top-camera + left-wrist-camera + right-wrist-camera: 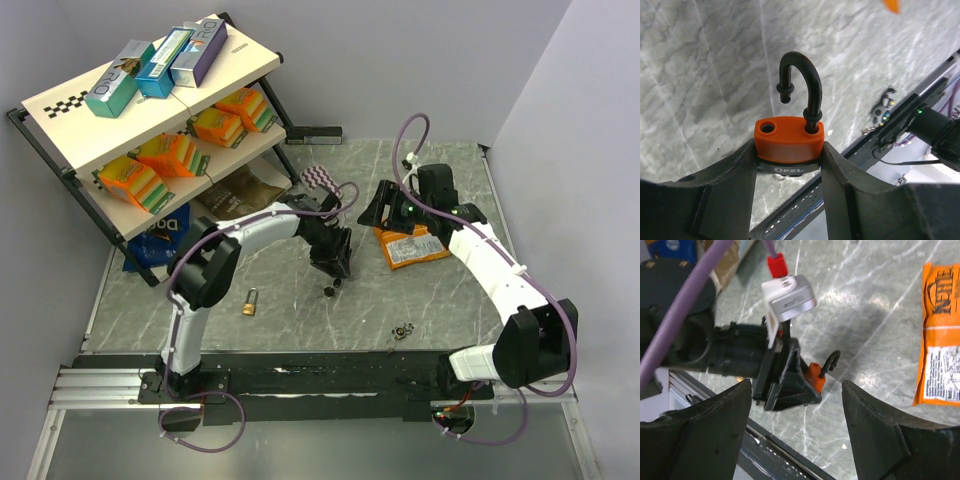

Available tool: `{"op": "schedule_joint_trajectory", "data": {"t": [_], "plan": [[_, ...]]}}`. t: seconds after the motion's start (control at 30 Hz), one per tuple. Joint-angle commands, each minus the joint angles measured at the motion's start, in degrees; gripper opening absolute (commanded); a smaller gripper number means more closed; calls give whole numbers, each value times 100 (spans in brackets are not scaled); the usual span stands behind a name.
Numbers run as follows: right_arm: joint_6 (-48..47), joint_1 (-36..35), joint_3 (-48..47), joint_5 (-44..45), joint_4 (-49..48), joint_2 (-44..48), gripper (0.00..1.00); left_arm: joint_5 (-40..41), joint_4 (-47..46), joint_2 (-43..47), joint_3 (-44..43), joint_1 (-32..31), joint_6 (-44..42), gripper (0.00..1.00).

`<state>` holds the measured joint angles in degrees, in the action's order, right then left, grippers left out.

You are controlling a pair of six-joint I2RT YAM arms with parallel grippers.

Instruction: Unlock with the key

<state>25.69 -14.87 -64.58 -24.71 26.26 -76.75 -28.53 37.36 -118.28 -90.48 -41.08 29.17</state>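
An orange padlock (789,139) with a black shackle (805,82) sits between my left gripper's fingers (789,152). The shackle is raised, and one end is out of its hole. My left gripper (333,262) is shut on the padlock's body, low over the middle of the table. The padlock also shows in the right wrist view (816,376). My right gripper (383,212) is open and empty, hovering to the right of the left gripper; in its own view (796,390) the jaws stand wide apart. A bunch of keys (402,330) lies on the table near the front edge, also in the left wrist view (882,107).
A small brass padlock (249,302) lies left of centre. An orange snack bag (415,248) lies under the right arm. A slanted shelf (150,100) with boxes and orange packs stands at the back left, with a blue bag (160,235) beneath it. A black rail (320,375) runs along the front.
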Motion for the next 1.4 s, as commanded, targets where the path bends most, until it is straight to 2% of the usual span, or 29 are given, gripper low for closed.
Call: {"op": "schedule_joint_trajectory", "data": {"t": [0.0, 0.43, 0.57, 0.73, 1.0, 1.17, 1.37], "plan": [[-20, 72, 243, -16, -244, 222, 79, -276, -36, -318, -313, 109, -218, 1], [-170, 125, 341, 98, -297, 81, 79, 454, -10, -828, 109, 592, -69, 1], [-240, 125, 305, 124, -288, 20, 79, 822, 148, -960, 30, 628, -95, 1], [-275, 134, 288, 80, -288, -68, 79, 1745, 613, -1267, -312, 628, -174, 1], [-372, 134, 235, 159, -279, -59, 79, 2396, 895, -1470, -462, 654, -324, 1], [-407, 134, 200, 160, -262, -94, 79, 2204, 887, -1514, -313, 838, -447, 1], [-416, 134, 147, 116, -279, -191, 79, 2370, 1080, -1707, -321, 1005, -667, 1]]}}
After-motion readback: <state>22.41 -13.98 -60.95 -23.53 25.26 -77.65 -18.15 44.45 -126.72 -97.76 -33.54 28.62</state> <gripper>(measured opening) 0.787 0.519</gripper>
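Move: In the left hand the orange padlock is still held, shackle already open and keys hanging at its back. The bare table spot it is taken to lies about 7 cm ahead, 6 cm left and 6 cm below that hand. The brass padlock is some 22 cm left and 7 cm back, the chip bag about 19 cm right and 9 cm ahead. From the empty right hand the spot is roughly 3 cm ahead, 12 cm left and 20 cm below. Sinking first by nearly 4 cm, the left hand brings the padlock down close to the table, then carries it low about 6 cm forward and as much left, away from the right hand. It seems to bear on the table while the wrist turns some 15 degrees; its fingers keep their grip. The right hand, still open, sinks about 3 cm. ##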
